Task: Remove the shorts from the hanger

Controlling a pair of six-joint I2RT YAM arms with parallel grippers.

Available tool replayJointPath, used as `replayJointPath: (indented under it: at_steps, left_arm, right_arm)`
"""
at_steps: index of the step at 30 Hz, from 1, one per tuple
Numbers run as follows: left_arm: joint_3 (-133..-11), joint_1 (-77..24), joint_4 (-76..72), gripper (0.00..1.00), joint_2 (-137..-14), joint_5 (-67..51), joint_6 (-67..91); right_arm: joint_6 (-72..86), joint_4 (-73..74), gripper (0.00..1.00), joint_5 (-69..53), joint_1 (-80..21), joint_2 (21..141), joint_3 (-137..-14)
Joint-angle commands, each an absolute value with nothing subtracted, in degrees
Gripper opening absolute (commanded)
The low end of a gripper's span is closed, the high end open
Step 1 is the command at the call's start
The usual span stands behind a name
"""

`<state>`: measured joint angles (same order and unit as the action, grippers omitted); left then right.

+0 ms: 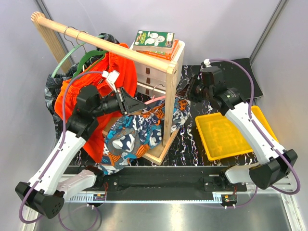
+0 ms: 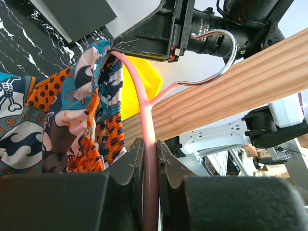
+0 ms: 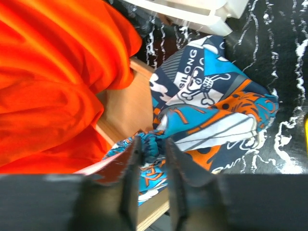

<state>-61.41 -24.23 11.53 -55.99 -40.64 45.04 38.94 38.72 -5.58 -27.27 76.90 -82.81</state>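
The blue, orange and white patterned shorts [image 1: 132, 134] hang from a pink hanger [image 1: 155, 100] beside the wooden rack post [image 1: 169, 103]. My left gripper [image 1: 131, 102] is shut on the pink hanger's arm [image 2: 149, 144] just below its metal hook [image 2: 226, 53]. My right gripper [image 1: 185, 92] is shut on a bunch of the patterned shorts' waistband [image 3: 154, 143], at the hanger's end [image 2: 113, 52]. The plain orange shorts [image 1: 77, 96] hang on the rod [image 1: 106, 43] to the left, and also show in the right wrist view [image 3: 53, 72]. The dark patterned shorts [image 1: 50, 91] hang behind them.
A yellow tray [image 1: 224, 134] lies right of the rack. A white drawer unit [image 1: 151, 77] with books [image 1: 155, 41] on top stands behind the post. A green hanger [image 1: 89, 55] hangs on the rod. A black pad [image 1: 250, 72] lies at the far right.
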Motion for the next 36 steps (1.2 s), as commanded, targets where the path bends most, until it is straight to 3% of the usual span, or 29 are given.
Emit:
replayJointPath:
  at_steps: [1, 4, 8, 21, 36]
  left_arm:
    - [-66.09, -24.43, 3.34, 0.00, -53.61, -42.10, 46.05]
    - [-66.27, -24.43, 4.21, 0.00, -52.91, -40.88, 45.79]
    - [-67.50, -23.91, 5.62, 0.00, -51.60, -39.38, 44.82]
    - [-66.62, -16.17, 6.59, 0.00, -47.72, -37.53, 45.88]
    - [-66.89, -15.73, 7.74, 0.00, -47.72, -35.95, 45.17]
  right_arm:
    - [38.23, 38.06, 0.18, -1.50, -27.60, 76.03, -81.12]
    - [37.97, 37.88, 0.00, -0.26, -27.60, 75.59, -80.33]
    - [36.39, 38.23, 0.00, 4.22, -26.63, 76.02, -80.33]
    - [32.96, 38.58, 0.00, -2.11, -13.81, 76.29, -77.08]
    - [32.07, 35.60, 0.00, -6.94, -9.05, 78.22, -72.08]
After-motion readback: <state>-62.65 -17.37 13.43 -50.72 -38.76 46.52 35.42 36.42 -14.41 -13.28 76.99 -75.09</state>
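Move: The right gripper, half shut, has the patterned shorts' waistband at the hanger's far end right at its fingertips, barely 1 cm ahead and 1 cm below. The rack's upright stands about 5 cm left and 5 cm back of it; the yellow tray lies some 23 cm right, 6 cm back and 18 cm below. From the left gripper, which already holds the pink hanger's near arm, that waistband is roughly 15 cm to the right, 5 cm ahead and 3 cm lower. Shut the right gripper on the waistband at the hanger's far end, then keep the pinch and pull it to the right and down, about 6 cm across and nearly 5 cm lower, edging slightly forward. Meanwhile keep the left gripper clamped on the hanger and draw it left and up, away from the right hand, some 4 cm, turning it slightly counter-clockwise. ##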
